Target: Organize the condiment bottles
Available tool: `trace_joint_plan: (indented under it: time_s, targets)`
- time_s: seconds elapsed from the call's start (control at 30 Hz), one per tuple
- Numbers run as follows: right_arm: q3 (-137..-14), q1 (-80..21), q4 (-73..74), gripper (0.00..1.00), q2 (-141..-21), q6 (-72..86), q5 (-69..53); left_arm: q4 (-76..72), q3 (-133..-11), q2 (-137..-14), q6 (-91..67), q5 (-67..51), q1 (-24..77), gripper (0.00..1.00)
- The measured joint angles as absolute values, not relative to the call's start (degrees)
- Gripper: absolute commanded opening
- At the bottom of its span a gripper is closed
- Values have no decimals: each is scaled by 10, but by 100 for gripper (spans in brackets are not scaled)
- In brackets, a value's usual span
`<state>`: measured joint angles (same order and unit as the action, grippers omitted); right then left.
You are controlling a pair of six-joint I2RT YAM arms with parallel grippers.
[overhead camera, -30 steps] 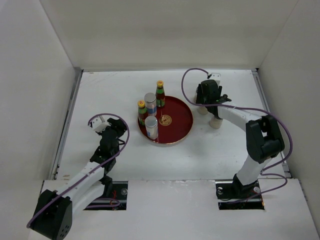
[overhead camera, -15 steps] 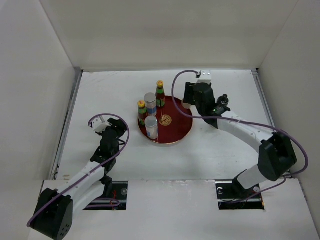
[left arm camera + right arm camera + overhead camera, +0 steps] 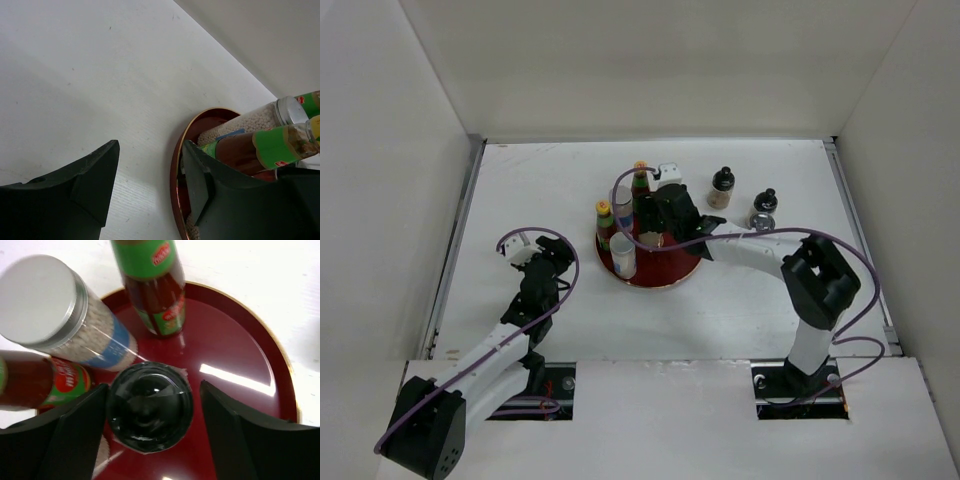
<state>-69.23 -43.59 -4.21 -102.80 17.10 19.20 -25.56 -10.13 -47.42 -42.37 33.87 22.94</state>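
Observation:
Over the red plate [image 3: 682, 258] my right gripper [image 3: 650, 218] stands open around a black-capped bottle [image 3: 150, 407]. That bottle stands upright on the plate [image 3: 235, 355]; the left finger touches its cap and the right finger is clear of it. Around it are a silver-lidded shaker [image 3: 55, 315] and two green-red bottles [image 3: 152, 285] [image 3: 35, 380]. A second shaker [image 3: 622, 256] stands at the plate's near left. My left gripper [image 3: 546, 250] is open and empty above the table left of the plate [image 3: 175, 170].
Off the plate at the back right stand two black-capped bottles [image 3: 721, 187] [image 3: 766, 200] and a silver-topped one [image 3: 761, 220]. White walls close in the table on three sides.
My right arm swung left from the back right of the table to the plate with the black-capped bottle, and its jaws have widened. The left arm has stayed put.

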Motion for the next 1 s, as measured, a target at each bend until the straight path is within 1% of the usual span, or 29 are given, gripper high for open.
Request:
trace_joint_plan:
  time_s: [0.07, 0.2, 0.3, 0.4, 0.57, 0.7, 1.0]
  targets:
    - [-696, -436, -47, 94, -1032, 175, 189, -256, -101, -475, -424, 339, 230, 52]
    - [-698, -436, -51, 99, -1027, 175, 188, -260, -101, -485, -424, 338, 230, 52]
    - [-692, -427, -51, 100, -1001, 175, 187, -261, -101, -487, -424, 338, 232, 52]
    - [-684, -395, -53, 100, -951, 175, 186, -264, -101, -486, -424, 338, 232, 53]
    - [-683, -287, -71, 100, -906, 173, 225, -268, -101, -485, -424, 338, 233, 54]
    - [-688, -233, -60, 100, -933, 168, 246, -268, -101, -486, -424, 338, 233, 54]
    - [-754, -218, -13, 100, -1061, 161, 232, -268, -101, -485, -424, 338, 233, 55]
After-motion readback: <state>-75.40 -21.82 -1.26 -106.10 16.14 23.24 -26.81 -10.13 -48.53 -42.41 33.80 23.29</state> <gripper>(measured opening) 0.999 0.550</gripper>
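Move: The black-capped bottle to fetch next stands about 13 cm ahead of the right hand and 18 cm to its right, its middle some 3 cm lower. Another black-capped bottle is about 6 cm ahead and 28 cm to the right, with a clear-topped jar level with the hand, 27 cm right. On the tray the green-labelled bottle stands 8 cm ahead, 3 cm left. From the left hand, the target is roughly 20 cm ahead and 37 cm right. The bottle just set on the tray is left between the right hand's fingers as they spread fully and draw up off it. That hand then arcs over the tray rim, rising about 10 cm, swinging some 18 cm right and 11 cm forward while turning about 25 degrees clockwise, and sinks, wide open, towards the next black-capped bottle. ##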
